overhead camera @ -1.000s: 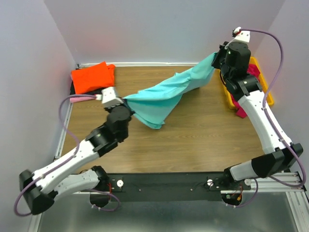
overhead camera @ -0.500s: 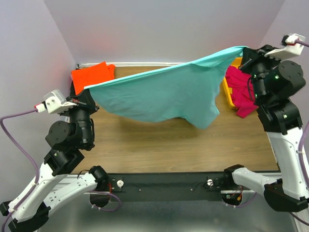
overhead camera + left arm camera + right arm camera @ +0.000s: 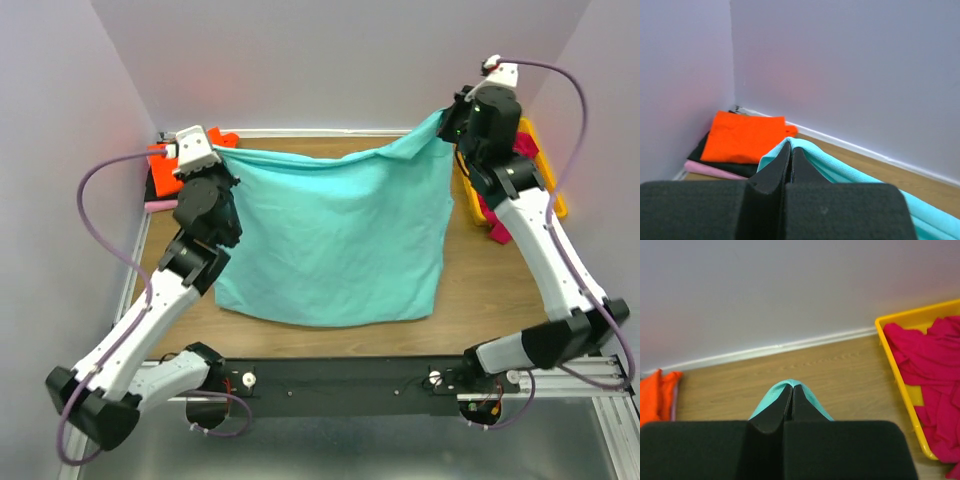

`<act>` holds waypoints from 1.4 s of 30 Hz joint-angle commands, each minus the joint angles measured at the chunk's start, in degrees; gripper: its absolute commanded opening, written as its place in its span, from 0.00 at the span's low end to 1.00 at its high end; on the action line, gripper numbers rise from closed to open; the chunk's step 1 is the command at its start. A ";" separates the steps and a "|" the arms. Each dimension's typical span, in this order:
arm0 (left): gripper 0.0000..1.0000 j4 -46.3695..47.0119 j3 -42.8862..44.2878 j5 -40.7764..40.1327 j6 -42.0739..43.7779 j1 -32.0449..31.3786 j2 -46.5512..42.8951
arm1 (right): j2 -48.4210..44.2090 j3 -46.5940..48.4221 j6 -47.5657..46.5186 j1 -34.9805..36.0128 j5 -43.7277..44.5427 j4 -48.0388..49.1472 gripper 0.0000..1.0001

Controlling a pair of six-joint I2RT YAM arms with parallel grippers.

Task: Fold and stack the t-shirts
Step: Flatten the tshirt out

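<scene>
The turquoise t-shirt [image 3: 335, 235] is spread out over the wooden table, its far edge held up between both grippers and its lower part resting on the table. My left gripper [image 3: 218, 152] is shut on its far left corner [image 3: 805, 150]. My right gripper [image 3: 447, 118] is shut on its far right corner [image 3: 790, 386]. A folded orange-red t-shirt [image 3: 745, 137] lies on a black one [image 3: 722, 165] and a pale pink one [image 3: 710, 170] in the far left corner. A magenta t-shirt [image 3: 932, 365] lies in the yellow tray [image 3: 892, 357] at the far right.
Walls close in the table at the back and on both sides. The stack of folded shirts [image 3: 160, 170] sits just behind my left gripper. The yellow tray [image 3: 545, 170] sits beside my right arm.
The shirt was bunched between the arms, then lifted and stretched wide in the air. Now both grippers are back at the far edge and the shirt hangs spread, its lower part on the table.
</scene>
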 commanded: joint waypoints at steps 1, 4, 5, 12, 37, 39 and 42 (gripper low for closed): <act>0.00 5.48 3.70 10.47 2.12 8.32 5.77 | 5.78 5.43 0.64 -1.12 -0.96 0.21 0.01; 0.00 6.46 9.05 15.31 3.26 11.40 10.52 | 9.65 10.19 -0.15 -2.53 -1.93 0.21 0.00; 0.00 6.19 10.55 16.45 3.52 11.67 12.27 | 11.92 13.41 -0.67 -2.96 -2.10 0.13 0.01; 0.00 6.36 18.39 20.93 5.81 11.93 11.25 | 13.00 20.12 -2.52 -3.49 -2.63 0.21 0.01; 0.00 -7.08 18.12 40.53 4.58 9.03 -15.83 | -14.07 19.42 -4.54 -3.50 -15.03 -4.18 0.01; 0.00 -6.91 17.69 39.93 2.75 9.12 -15.66 | -14.16 20.21 -4.63 -3.50 -14.76 -4.36 0.01; 0.00 -5.59 15.67 37.91 3.00 9.12 -14.43 | -13.73 20.21 -4.89 -3.58 -13.54 -4.27 0.00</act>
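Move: The turquoise t-shirt is already pinched by a corner in each hand and hangs between them, slanting back towards the robot. Its middle lies about 23 cm right of the left hand, 7 back and 20 below; from the right hand, 22 left, 15 back and 20 below. The orange folded stack is roughly 21 cm ahead of the left hand and 17 left, the yellow bin 10 ahead of the right hand and 20 right, both some 40 below. The t-shirt, still pinched at both corners, is swung first some 7 cm forward with a slight dip, then both hands draw it back about 22 cm towards the robot while raising it to roughly 20 cm above where they began. Both grippers tip fingers-up some 30 degrees, the left also turning clockwise, the right slightly counter-clockwise; fingers stay shut. ##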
